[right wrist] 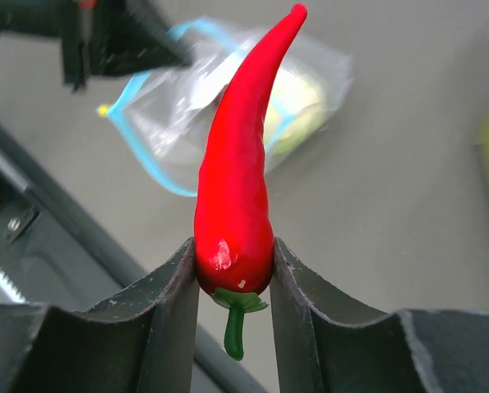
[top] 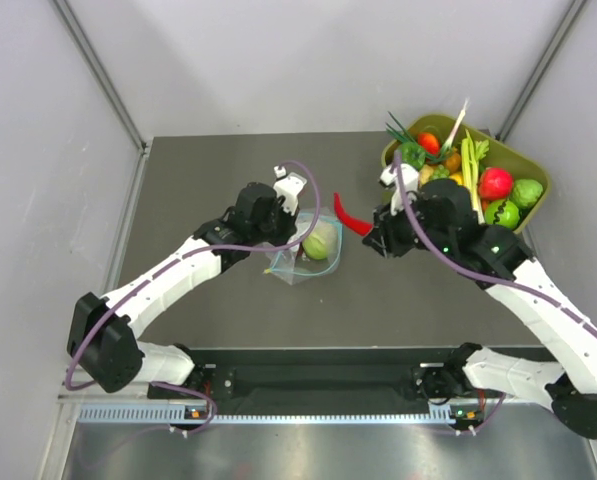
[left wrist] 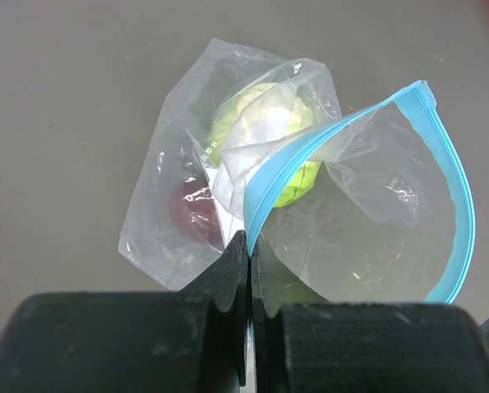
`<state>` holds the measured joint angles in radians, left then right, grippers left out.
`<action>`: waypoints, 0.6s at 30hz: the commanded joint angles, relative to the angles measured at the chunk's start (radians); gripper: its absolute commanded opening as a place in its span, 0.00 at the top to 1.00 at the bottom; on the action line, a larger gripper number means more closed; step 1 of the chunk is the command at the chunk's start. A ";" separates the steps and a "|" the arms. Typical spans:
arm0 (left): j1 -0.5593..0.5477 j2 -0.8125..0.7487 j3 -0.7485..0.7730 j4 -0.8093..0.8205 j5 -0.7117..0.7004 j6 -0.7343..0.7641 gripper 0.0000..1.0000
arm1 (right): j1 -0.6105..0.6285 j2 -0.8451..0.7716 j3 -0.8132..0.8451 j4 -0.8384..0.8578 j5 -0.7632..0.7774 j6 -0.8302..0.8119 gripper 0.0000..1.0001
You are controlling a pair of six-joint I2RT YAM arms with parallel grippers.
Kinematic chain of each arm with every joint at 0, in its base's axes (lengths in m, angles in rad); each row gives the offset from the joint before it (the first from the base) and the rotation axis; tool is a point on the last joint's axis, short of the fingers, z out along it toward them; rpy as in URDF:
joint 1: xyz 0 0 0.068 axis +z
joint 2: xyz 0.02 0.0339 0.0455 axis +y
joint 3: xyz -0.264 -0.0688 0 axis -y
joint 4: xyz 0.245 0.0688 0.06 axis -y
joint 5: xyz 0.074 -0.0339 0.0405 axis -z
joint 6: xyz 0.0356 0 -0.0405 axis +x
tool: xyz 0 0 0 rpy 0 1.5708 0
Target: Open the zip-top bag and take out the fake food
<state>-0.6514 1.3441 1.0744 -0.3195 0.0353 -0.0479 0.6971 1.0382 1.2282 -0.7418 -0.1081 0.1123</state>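
Observation:
The zip-top bag point(top: 300, 262) lies at the middle of the table, clear and crinkled, its mouth gaping. My left gripper point(left wrist: 250, 239) is shut on the teal-blue zip strip point(left wrist: 461, 205) at one end of that mouth and sits at the bag's left edge in the top view point(top: 283, 245). A pale green cabbage point(left wrist: 264, 135) rests inside the bag point(left wrist: 367, 237), beside a dark rounded shape point(left wrist: 188, 206) I cannot identify. My right gripper point(right wrist: 234, 244) is shut on the stem end of the red chili point(right wrist: 236, 164), held clear of the bag just to its right point(top: 352, 217).
An olive-green tub point(top: 535, 166) at the back right holds a red apple point(top: 494, 183), celery stalks point(top: 468, 160) and other toy produce. The right arm's wrist point(top: 438, 225) lies between tub and bag. The arms' base rail point(top: 318, 380) runs along the near edge.

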 commanded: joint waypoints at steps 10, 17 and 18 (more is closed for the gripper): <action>0.006 -0.029 -0.001 0.005 0.008 0.010 1.00 | -0.428 -0.001 0.014 0.203 -0.061 -0.072 0.93; 0.007 -0.036 -0.002 0.004 0.017 0.008 1.00 | -0.689 0.118 0.007 0.349 -0.169 -0.049 0.93; 0.007 -0.034 -0.002 0.005 0.017 0.008 1.00 | -0.738 0.134 0.002 0.376 -0.195 -0.045 0.93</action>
<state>-0.6491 1.3437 1.0744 -0.3199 0.0399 -0.0483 0.0616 1.1297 1.2369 -0.5018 -0.2157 0.0547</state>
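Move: The green bin of fake food, where the held red chili pepper is being taken, has its middle about 24 cm ahead of the right hand, 23 cm to its right and 20 cm below. Inside, the green grapes are some 23 cm ahead and 16 cm right, the green bell pepper 30 cm ahead and 10 cm right, both roughly 15 cm down. The bagged lettuce lies 15 cm ahead, 10 cm left, 25 cm lower. From the left hand the bin is about 16 cm ahead, 40 cm right, 11 cm below. The red chili pepper, still pinched near its stem in the right fingers, is swung about 20 cm to the right and forward, away from the zip-top bag and towards the near-left part of the green bin. It rises a few centimetres early on, then travels nearly level while the wrist turns some 30 degrees clockwise; the grip stays as it was. ##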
